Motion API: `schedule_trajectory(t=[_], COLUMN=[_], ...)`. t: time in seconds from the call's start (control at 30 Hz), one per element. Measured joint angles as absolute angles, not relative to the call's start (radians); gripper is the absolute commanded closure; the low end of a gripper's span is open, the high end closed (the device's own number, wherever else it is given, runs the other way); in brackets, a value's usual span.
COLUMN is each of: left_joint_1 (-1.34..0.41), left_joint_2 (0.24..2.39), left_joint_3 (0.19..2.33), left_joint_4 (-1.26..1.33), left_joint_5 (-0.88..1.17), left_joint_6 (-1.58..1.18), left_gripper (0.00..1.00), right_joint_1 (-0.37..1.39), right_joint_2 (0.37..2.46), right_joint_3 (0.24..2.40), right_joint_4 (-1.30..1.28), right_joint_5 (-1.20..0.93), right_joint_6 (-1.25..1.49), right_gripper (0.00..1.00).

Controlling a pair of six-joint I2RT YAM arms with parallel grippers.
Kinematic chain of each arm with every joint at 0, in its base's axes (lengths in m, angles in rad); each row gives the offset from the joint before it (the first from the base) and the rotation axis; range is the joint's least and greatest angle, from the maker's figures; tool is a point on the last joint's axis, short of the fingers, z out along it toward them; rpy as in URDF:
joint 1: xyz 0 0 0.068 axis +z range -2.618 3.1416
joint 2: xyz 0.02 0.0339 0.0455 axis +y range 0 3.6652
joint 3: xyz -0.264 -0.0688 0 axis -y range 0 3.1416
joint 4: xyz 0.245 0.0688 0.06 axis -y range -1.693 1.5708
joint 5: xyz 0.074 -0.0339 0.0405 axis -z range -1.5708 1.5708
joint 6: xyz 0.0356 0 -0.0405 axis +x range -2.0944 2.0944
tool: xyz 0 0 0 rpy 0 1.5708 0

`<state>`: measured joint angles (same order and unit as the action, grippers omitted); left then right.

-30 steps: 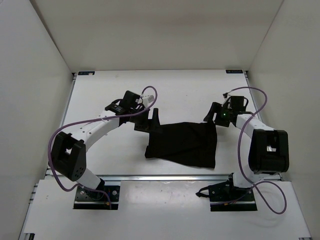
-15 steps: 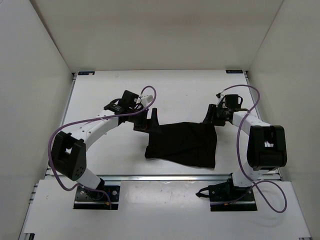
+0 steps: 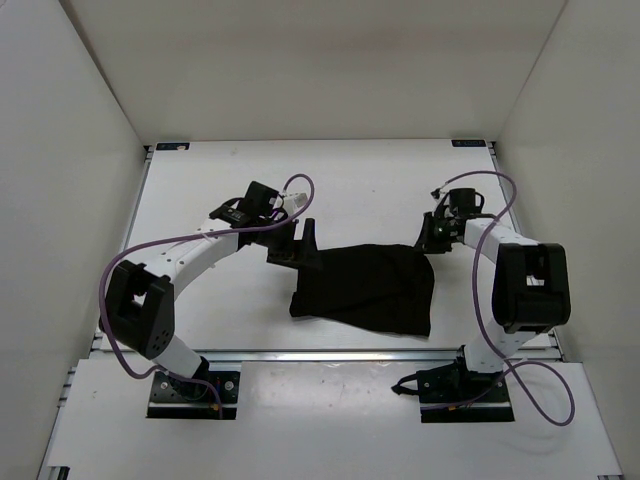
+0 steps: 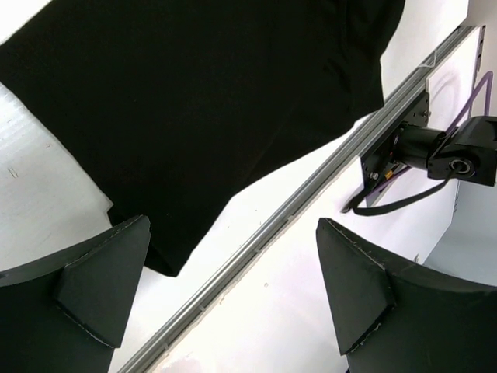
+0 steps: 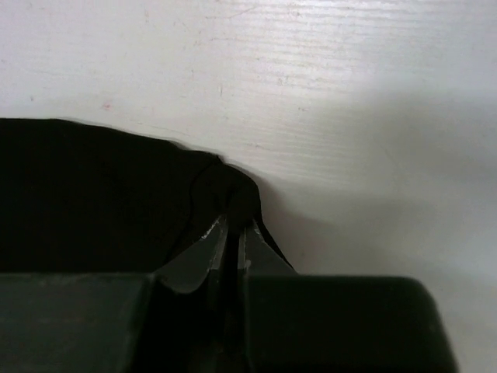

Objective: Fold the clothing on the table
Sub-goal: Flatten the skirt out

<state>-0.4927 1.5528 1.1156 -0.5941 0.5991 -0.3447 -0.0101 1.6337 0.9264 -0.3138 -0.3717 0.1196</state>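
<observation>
The black clothing (image 3: 368, 288) lies flat in a rough rectangle on the white table (image 3: 360, 185), between the two arms. My right gripper (image 3: 428, 243) is at its far right corner, shut on a pinched fold of the clothing (image 5: 78, 202), which bunches up just past the fingertips (image 5: 216, 230). My left gripper (image 3: 297, 243) stands wide open at the far left corner. In the left wrist view its gripper (image 4: 233, 260) hovers above the clothing (image 4: 194, 101) with nothing between the fingers.
A metal rail (image 4: 311, 198) runs along the table's near edge, and the right arm's base (image 4: 435, 151) with its cable sits beyond it. White walls enclose the table on three sides. Purple cables loop off both arms.
My right gripper has closed from open onto the clothing's far right corner, shifting slightly toward it. The left arm has barely moved.
</observation>
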Motion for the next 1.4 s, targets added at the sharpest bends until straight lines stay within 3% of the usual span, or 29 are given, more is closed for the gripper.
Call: schedule_trajectory(t=[0.27,0.67,0.73,0.8,0.93,1.07,1.27,1.4], left_joint_1=[-0.48,-0.228,-0.207,-0.195,-0.189,-0.189,-0.203,-0.214], left_joint_2=[1.552,1.318,1.282,1.264,1.252,1.253,1.257,1.279], left_joint_3=[1.121,0.99,1.008,1.027,1.035,1.035,1.016,1.015], left_joint_4=[-0.597,-0.498,-0.49,-0.48,-0.463,-0.461,-0.427,-0.408], left_joint_5=[0.598,0.453,0.433,0.433,0.446,0.462,0.499,0.513], left_joint_6=[-0.341,-0.461,-0.461,-0.461,-0.461,-0.461,-0.465,-0.472], left_gripper=[0.02,0.01,0.02,0.01,0.01,0.02,0.01,0.01], right_joint_1=[0.125,0.502,0.495,0.437,0.173,-0.016,-0.012,0.039], right_joint_2=[1.704,1.864,1.799,1.665,1.441,1.414,1.412,1.42], right_joint_3=[1.146,1.963,1.918,1.742,1.349,1.075,0.811,0.855], right_joint_4=[-0.444,-0.59,-0.511,-0.395,-0.184,-0.161,-0.281,-0.329], right_joint_5=[-0.365,-0.538,-0.568,-0.593,-0.645,-0.621,-0.622,-0.624], right_joint_6=[0.106,0.083,0.105,0.15,0.279,0.303,0.286,0.287], right_gripper=[1.0,1.0,1.0,1.0,1.0,1.0,1.0,1.0])
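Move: The right hand, fingers already shut on the skirt's far right corner and almost at the table, has the skirt's middle about 13 cm to its left, 8 cm nearer the base and 2 cm lower. From it, the skirt's near right corner is some 20 cm back and 2 cm right, the far left corner roughly 29 cm straight left. The left hand, open above the left edge, has the skirt's middle about 14 cm right, 5 cm back and 10 cm below. Keeping its pinch on the far right corner, the right hand flings the skirt, sweeping up some 30 cm and left about 26 cm with the wrist tipping up and turning counter-clockwise, then swings quickly back right and down towards the table, drawing back towards the base to finish about 6 cm above and 5 cm left of its start. The left hand, still wide open, clears away from the skirt by going left, up and forward, turning about 25 degrees counter-clockwise. ##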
